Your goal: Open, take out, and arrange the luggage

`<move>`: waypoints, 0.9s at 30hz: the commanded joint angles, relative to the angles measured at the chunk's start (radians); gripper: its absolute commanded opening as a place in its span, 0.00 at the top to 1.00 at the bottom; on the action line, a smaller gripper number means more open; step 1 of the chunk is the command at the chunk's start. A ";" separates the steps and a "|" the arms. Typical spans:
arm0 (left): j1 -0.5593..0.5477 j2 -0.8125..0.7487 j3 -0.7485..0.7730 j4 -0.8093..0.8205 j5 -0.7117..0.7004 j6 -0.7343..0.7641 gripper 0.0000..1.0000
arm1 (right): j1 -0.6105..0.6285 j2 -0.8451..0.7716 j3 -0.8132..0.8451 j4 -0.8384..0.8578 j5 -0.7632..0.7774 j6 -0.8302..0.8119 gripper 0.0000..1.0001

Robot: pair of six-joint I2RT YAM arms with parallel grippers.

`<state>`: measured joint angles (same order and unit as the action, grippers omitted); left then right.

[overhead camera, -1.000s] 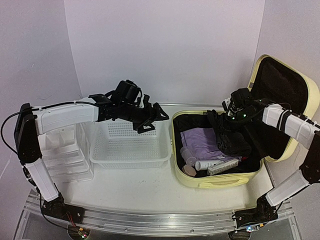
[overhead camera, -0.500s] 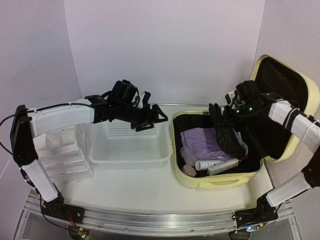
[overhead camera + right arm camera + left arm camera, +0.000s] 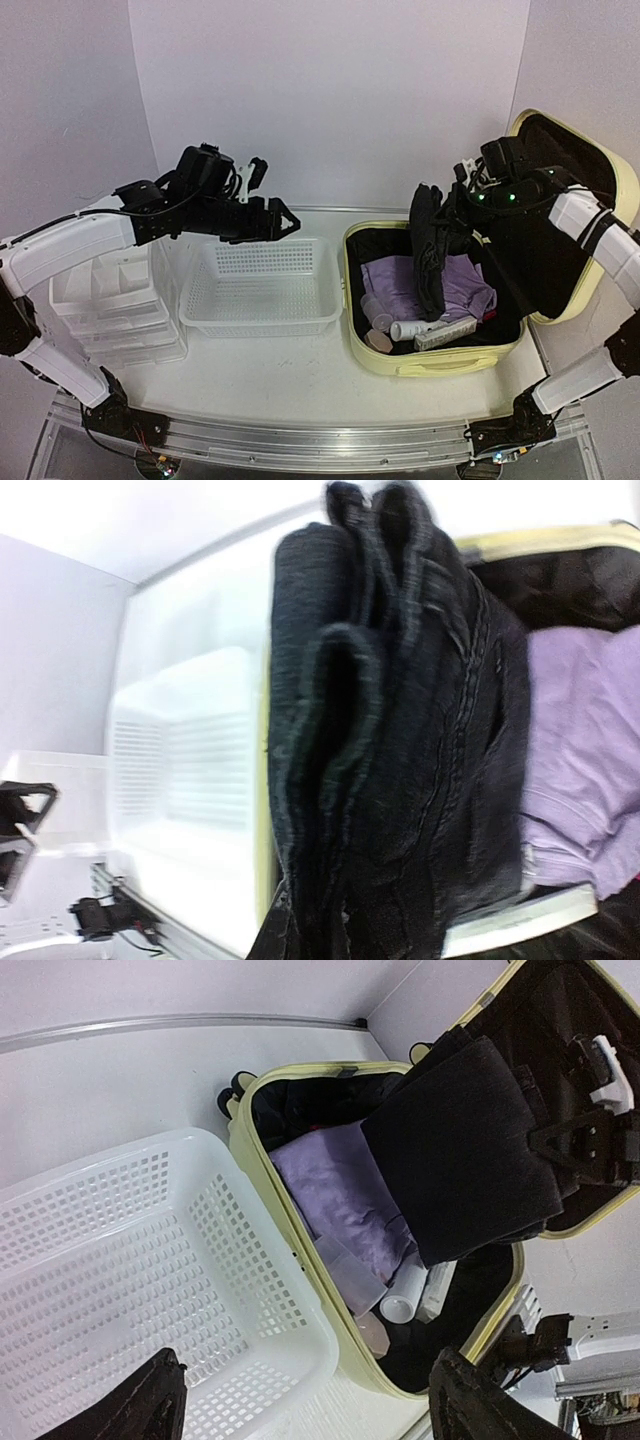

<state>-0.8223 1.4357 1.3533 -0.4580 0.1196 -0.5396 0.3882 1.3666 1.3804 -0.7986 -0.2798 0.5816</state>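
Note:
The pale yellow luggage [image 3: 440, 362] lies open at the right, lid propped up, its rim also in the left wrist view [image 3: 290, 1250]. My right gripper [image 3: 462, 205] is shut on a folded black garment [image 3: 430, 250], which hangs above the left half of the case; the cloth [image 3: 400, 730] hides the fingertips. Under it lie a purple cloth [image 3: 400, 275], a white tube [image 3: 420, 328] and a clear cup [image 3: 375, 312]. My left gripper [image 3: 272, 200] hovers open and holds nothing, above the back of the white basket [image 3: 260, 318].
A white drawer organizer [image 3: 120, 310] stands left of the basket, under the left arm. Basket wall [image 3: 330, 1360] and luggage rim sit side by side with a narrow gap. White walls close in behind and at both sides.
The right gripper has raised the black garment out of the luggage. The left arm has drawn back to the left, away from the case.

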 commanded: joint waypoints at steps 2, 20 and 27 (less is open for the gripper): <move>0.000 -0.078 -0.028 -0.013 -0.065 0.069 0.16 | 0.035 -0.040 0.156 0.145 -0.066 0.092 1.00; 0.002 -0.387 -0.142 -0.053 -0.226 0.155 0.13 | 0.399 0.324 0.512 0.286 0.043 0.207 1.00; 0.003 -0.463 -0.173 -0.080 -0.244 0.167 0.13 | 0.475 0.457 0.620 0.288 0.088 0.207 1.00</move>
<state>-0.8219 1.0080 1.1900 -0.5274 -0.0917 -0.3969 0.8394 1.8156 1.8950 -0.6598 -0.2424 0.7845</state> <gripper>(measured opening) 0.869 0.074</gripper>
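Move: The right hand already holds the folded black jeans over the open suitcase. The white basket they are headed for lies about 38 cm to its left, some 4 cm farther out and 23 cm below. Nearly straight under that hand are the purple cloth, about 18 cm down, and the suitcase, its middle some 4 cm back. From the empty left hand, the basket is about 8 cm to the left, 9 cm ahead and 25 cm below. The right hand keeps its pinch on the black jeans and sweeps them about 23 cm left towards the white basket, rising some 9 cm first to clear the suitcase's side and then sinking about 4 cm as they come over the basket's right rim, while the wrist turns roughly 15 degrees counter-clockwise. Meanwhile the open, empty left hand makes room, drawing about 10 cm left, up some 7 cm and a little back, its fingers tipping up towards level. ##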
